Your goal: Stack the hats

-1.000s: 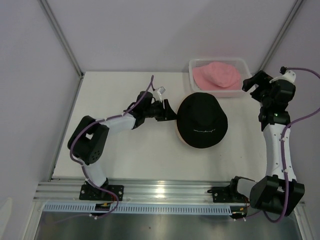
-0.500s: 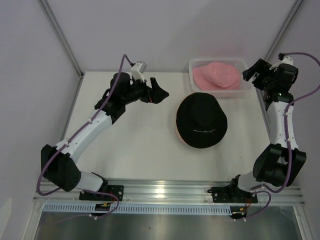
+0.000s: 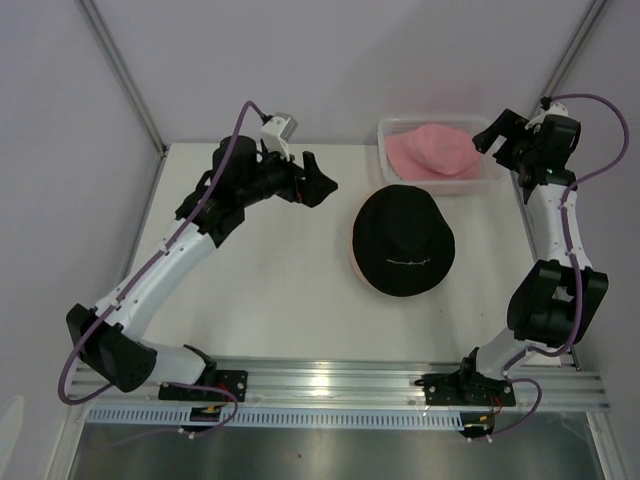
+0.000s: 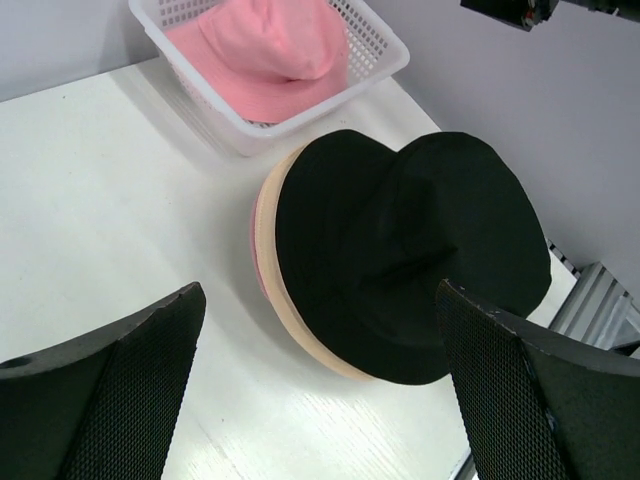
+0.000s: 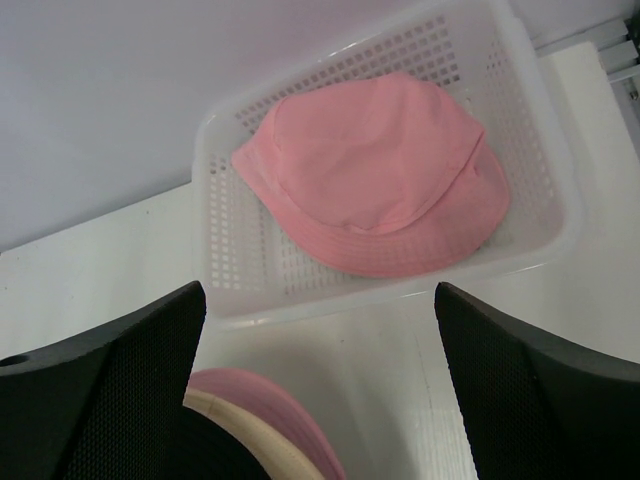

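Observation:
A black hat (image 3: 403, 240) with small white lettering tops a stack on the table; under it show a beige brim (image 4: 300, 325) and a pink brim (image 5: 265, 400). Another pink hat (image 3: 434, 149) lies in a white mesh basket (image 3: 478, 176) at the back right, also seen as the pink hat (image 5: 375, 185) in the basket (image 5: 225, 250). My left gripper (image 3: 318, 181) is raised left of the stack, open and empty, its fingers (image 4: 110, 390) wide apart. My right gripper (image 3: 493, 137) hovers at the basket's right end, open and empty, fingers (image 5: 530, 400) spread.
The stack sits mid-table, right of centre. The basket stands against the back wall (image 3: 320, 70). Metal frame posts (image 3: 125, 75) rise at the back corners. An aluminium rail (image 3: 320, 385) runs along the near edge by the arm bases.
My left arm has lifted and pulled back from the stack's left rim, its jaws opening wide. My right arm has swung back toward the basket.

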Robot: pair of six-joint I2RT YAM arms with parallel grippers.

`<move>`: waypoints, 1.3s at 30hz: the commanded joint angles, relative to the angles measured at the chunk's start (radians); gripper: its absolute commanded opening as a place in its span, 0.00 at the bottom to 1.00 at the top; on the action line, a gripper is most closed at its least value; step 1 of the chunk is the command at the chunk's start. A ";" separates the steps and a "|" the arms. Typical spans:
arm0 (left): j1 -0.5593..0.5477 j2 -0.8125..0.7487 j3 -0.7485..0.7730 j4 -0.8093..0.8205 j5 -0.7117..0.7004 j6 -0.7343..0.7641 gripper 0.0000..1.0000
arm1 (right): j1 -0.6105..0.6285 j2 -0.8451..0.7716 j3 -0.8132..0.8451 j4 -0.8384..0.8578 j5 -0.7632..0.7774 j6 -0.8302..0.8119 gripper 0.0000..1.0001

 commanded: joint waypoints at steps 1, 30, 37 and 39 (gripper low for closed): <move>-0.009 -0.028 0.077 -0.045 -0.050 0.010 0.99 | 0.034 -0.107 0.006 -0.023 0.033 -0.015 0.99; -0.001 0.296 0.579 -0.136 -0.209 0.032 0.99 | 0.027 -0.038 -0.089 0.197 0.022 0.095 0.99; 0.062 0.294 0.505 -0.056 -0.157 -0.007 1.00 | 0.038 0.361 0.209 0.162 -0.016 0.067 0.99; 0.066 0.291 0.502 -0.081 -0.155 -0.003 1.00 | 0.045 0.466 0.409 0.067 0.014 0.072 0.99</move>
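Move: The pink hat in the white bin lies about 16 cm ahead of the open right hand, 7 cm to its left and 23 cm below. The bin's middle is about 14 cm ahead and 4 cm left, 24 cm down; the stacked hats, black one on top, lie 16 cm back and 18 cm left, 21 cm down. From the left hand the pink hat is some 32 cm ahead, 33 cm right and 28 cm below. The pink hat is what the right hand nears, but only after a swing away: it draws back about 13 cm, rising and drifting left, then reverses into a 20 cm forward reach, sinking over the bin with fingers still wide open. The left hand, empty and open, eases back and up, then sweeps forward some 15 cm above the table. ##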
